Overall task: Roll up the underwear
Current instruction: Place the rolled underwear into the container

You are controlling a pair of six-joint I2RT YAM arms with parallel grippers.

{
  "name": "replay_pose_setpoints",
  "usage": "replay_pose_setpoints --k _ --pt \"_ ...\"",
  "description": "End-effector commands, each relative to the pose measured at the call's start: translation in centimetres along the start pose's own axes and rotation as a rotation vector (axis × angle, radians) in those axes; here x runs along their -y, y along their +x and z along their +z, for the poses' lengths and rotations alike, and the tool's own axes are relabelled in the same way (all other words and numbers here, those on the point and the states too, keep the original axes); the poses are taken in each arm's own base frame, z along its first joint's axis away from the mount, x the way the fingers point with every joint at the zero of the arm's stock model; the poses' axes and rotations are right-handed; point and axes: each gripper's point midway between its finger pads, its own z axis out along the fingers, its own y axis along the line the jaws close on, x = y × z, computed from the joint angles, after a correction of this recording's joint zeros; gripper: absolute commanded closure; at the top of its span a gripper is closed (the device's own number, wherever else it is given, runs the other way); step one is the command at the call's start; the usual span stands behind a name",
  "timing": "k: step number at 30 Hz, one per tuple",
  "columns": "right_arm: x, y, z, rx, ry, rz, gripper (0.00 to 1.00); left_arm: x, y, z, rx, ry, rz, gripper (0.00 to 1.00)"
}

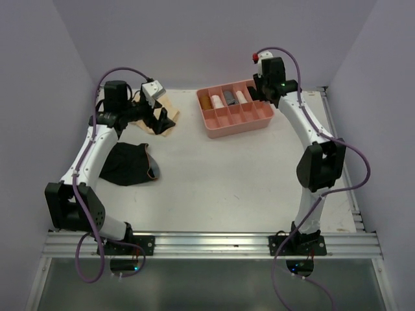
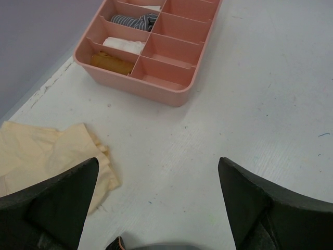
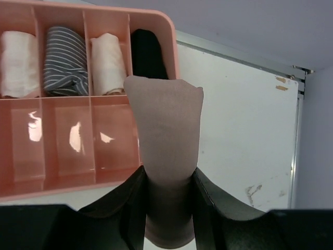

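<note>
A rolled dusty-pink underwear [image 3: 165, 140] is clamped upright between my right gripper's [image 3: 169, 208] fingers, above the right end of the pink divided tray [image 3: 156, 13], beside a compartment with a black roll [image 3: 148, 52]. In the top view that gripper [image 1: 264, 91] hangs at the tray's [image 1: 240, 128] far right corner. My left gripper [image 2: 156, 208] is open wide and empty, high over the table. A pale tan underwear [image 2: 47, 151] lies flat just left of it, partly under the left finger [image 2: 52, 203]. The black underwear [image 1: 130, 163] lies crumpled near the left arm.
The tray's far row holds a white roll [image 3: 18, 62], a striped roll [image 3: 65, 60] and a cream roll [image 3: 109, 62]; its near row looks bare. Purple walls close in the table on the left, back and right. A metal rail [image 1: 214, 243] runs along the near edge.
</note>
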Motion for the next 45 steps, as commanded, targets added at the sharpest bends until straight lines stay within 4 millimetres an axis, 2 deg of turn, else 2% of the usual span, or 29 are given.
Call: replay_pose_setpoints --k 1,2,3,8,10,22,25,32,39,43,45 --pt "3.0 0.3 1.0 -0.064 0.17 -0.104 1.0 0.1 -0.6 -0.8 0.017 -0.036 0.006 0.0" --pt "3.6 0.3 1.3 -0.07 0.212 -0.103 1.0 0.1 -0.4 -0.8 0.013 -0.039 0.004 0.0" --pt "3.5 0.5 2.4 -0.074 0.22 -0.104 1.0 0.2 0.1 -0.7 0.006 -0.039 -0.004 0.0" --pt "4.1 0.4 4.7 -0.076 0.284 -0.127 1.0 0.3 1.3 -0.8 -0.018 -0.052 -0.014 0.0" --pt "4.2 1.2 5.9 -0.099 0.295 -0.134 1.0 0.2 1.6 -0.8 -0.027 -0.061 -0.013 0.0" --pt "1.9 5.5 11.1 -0.171 0.245 -0.18 1.0 -0.1 2.1 -0.8 -0.051 -0.073 -0.009 0.0" --pt "1.0 5.7 11.8 -0.171 0.196 -0.168 1.0 -0.2 2.2 -1.1 -0.065 -0.087 -0.003 0.0" --pt "-0.8 8.2 13.4 -0.216 0.127 -0.136 1.0 -0.3 2.7 -1.1 -0.084 -0.088 -0.002 0.0" --pt "-0.9 9.5 14.5 -0.27 0.063 -0.042 1.0 -0.2 3.2 -0.8 -0.095 -0.077 -0.024 0.0" --pt "-0.6 9.5 14.4 -0.284 0.004 0.014 1.0 -0.3 3.4 -0.6 -0.1 -0.073 -0.03 0.0" --pt "-0.4 10.2 14.3 -0.314 -0.021 0.051 1.0 -0.3 3.6 -0.5 -0.106 -0.07 -0.037 0.0"
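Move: The rolled underwear, held in the right hand, is bound for the container's empty near-right compartment, about 7 cm ahead, 3 cm to the right and 19 cm below. The black roll lies 8 cm beyond that compartment and 2 cm left of it; the white roll beside the black one is 14 cm ahead and 6 cm left of the hand. From the left hand the compartment is roughly 20 cm ahead, 39 cm right and 21 cm below. The right hand lowers the held underwear some 16 cm, 6 forward, into the near-right compartment; the left sinks 4. ##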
